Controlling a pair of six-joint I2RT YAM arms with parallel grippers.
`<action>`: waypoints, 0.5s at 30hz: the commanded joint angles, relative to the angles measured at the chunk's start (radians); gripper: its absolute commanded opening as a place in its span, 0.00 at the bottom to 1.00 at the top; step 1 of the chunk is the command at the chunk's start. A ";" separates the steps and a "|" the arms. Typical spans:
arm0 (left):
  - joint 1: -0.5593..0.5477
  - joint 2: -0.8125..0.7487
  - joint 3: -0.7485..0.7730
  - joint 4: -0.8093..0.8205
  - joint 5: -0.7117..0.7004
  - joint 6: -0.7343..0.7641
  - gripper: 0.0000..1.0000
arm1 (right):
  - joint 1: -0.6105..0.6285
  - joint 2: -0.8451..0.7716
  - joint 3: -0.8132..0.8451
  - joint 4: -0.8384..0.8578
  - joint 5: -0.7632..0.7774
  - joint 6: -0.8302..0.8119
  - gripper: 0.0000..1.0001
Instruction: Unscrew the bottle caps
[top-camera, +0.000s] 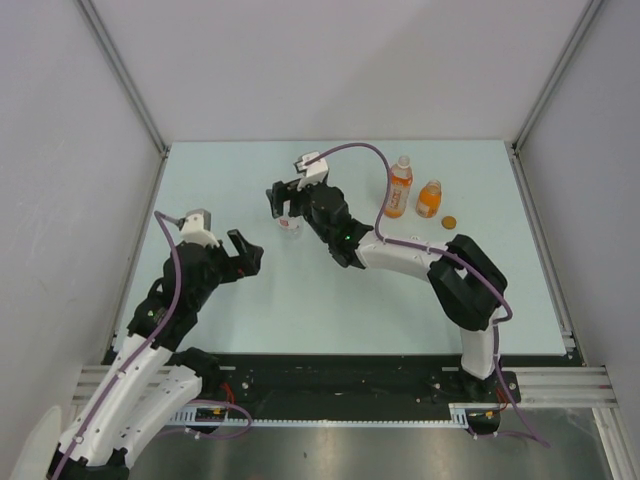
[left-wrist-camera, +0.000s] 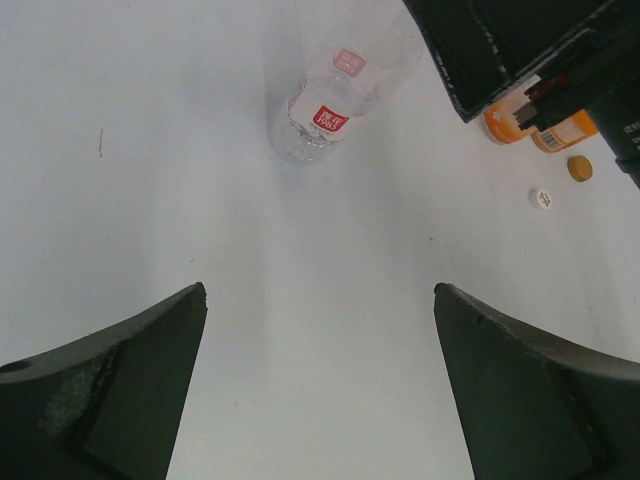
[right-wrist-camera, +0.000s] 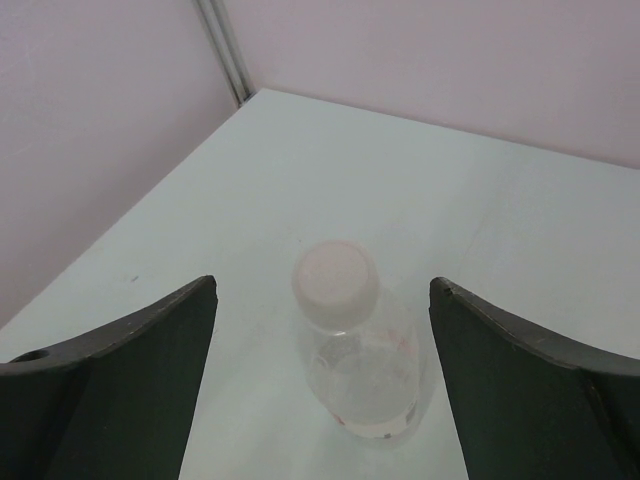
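Note:
A clear bottle (right-wrist-camera: 372, 375) with a white-red label stands upright, its white cap (right-wrist-camera: 335, 278) screwed on. My right gripper (right-wrist-camera: 322, 284) hovers over it, open, a jaw on each side of the cap and neither touching it. From above, the right gripper (top-camera: 285, 205) covers most of that clear bottle (top-camera: 290, 224). The taller orange-drink bottle (top-camera: 398, 188) and the short squat orange bottle (top-camera: 429, 199) stand at the back right. An orange cap (left-wrist-camera: 579, 168) and a white cap (left-wrist-camera: 541, 199) lie loose on the table. My left gripper (left-wrist-camera: 320, 290) is open and empty, well short of the clear bottle (left-wrist-camera: 325, 115).
The orange cap (top-camera: 449, 223) lies just right of the squat bottle. The right arm (top-camera: 440, 270) stretches across the table's middle right. Walls close in the table on the left, back and right.

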 joint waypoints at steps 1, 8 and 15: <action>0.008 -0.020 -0.009 -0.004 -0.001 0.018 1.00 | 0.001 0.061 0.086 0.029 0.058 -0.030 0.89; 0.008 -0.031 -0.021 -0.011 -0.008 0.022 1.00 | -0.020 0.108 0.126 0.037 0.034 0.016 0.71; 0.008 -0.025 -0.023 0.000 -0.009 0.028 1.00 | -0.017 0.096 0.126 0.014 0.014 0.022 0.36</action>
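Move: The clear bottle's cap lies just off the right hand's open fingers, about 3 cm ahead, 1 cm left and 2 cm below. The tall orange bottle stands some 26 cm to this hand's right and 11 cm farther out, its middle about 12 cm below; the short orange bottle is 35 cm right, 10 cm out and 17 cm below. From the left hand the same cap is roughly 20 cm ahead, 8 cm right, about level. The right hand eases forward and down, about 2.5 cm out and 2 cm lower with hardly any turn, bringing its wide-open fingers around the clear bottle's cap and then coming nearly to rest. As that reach slows the fingers close to a bit under half open, one pad on each side, and pinch the cap, the fingers still pointing level, forward and to the left. ##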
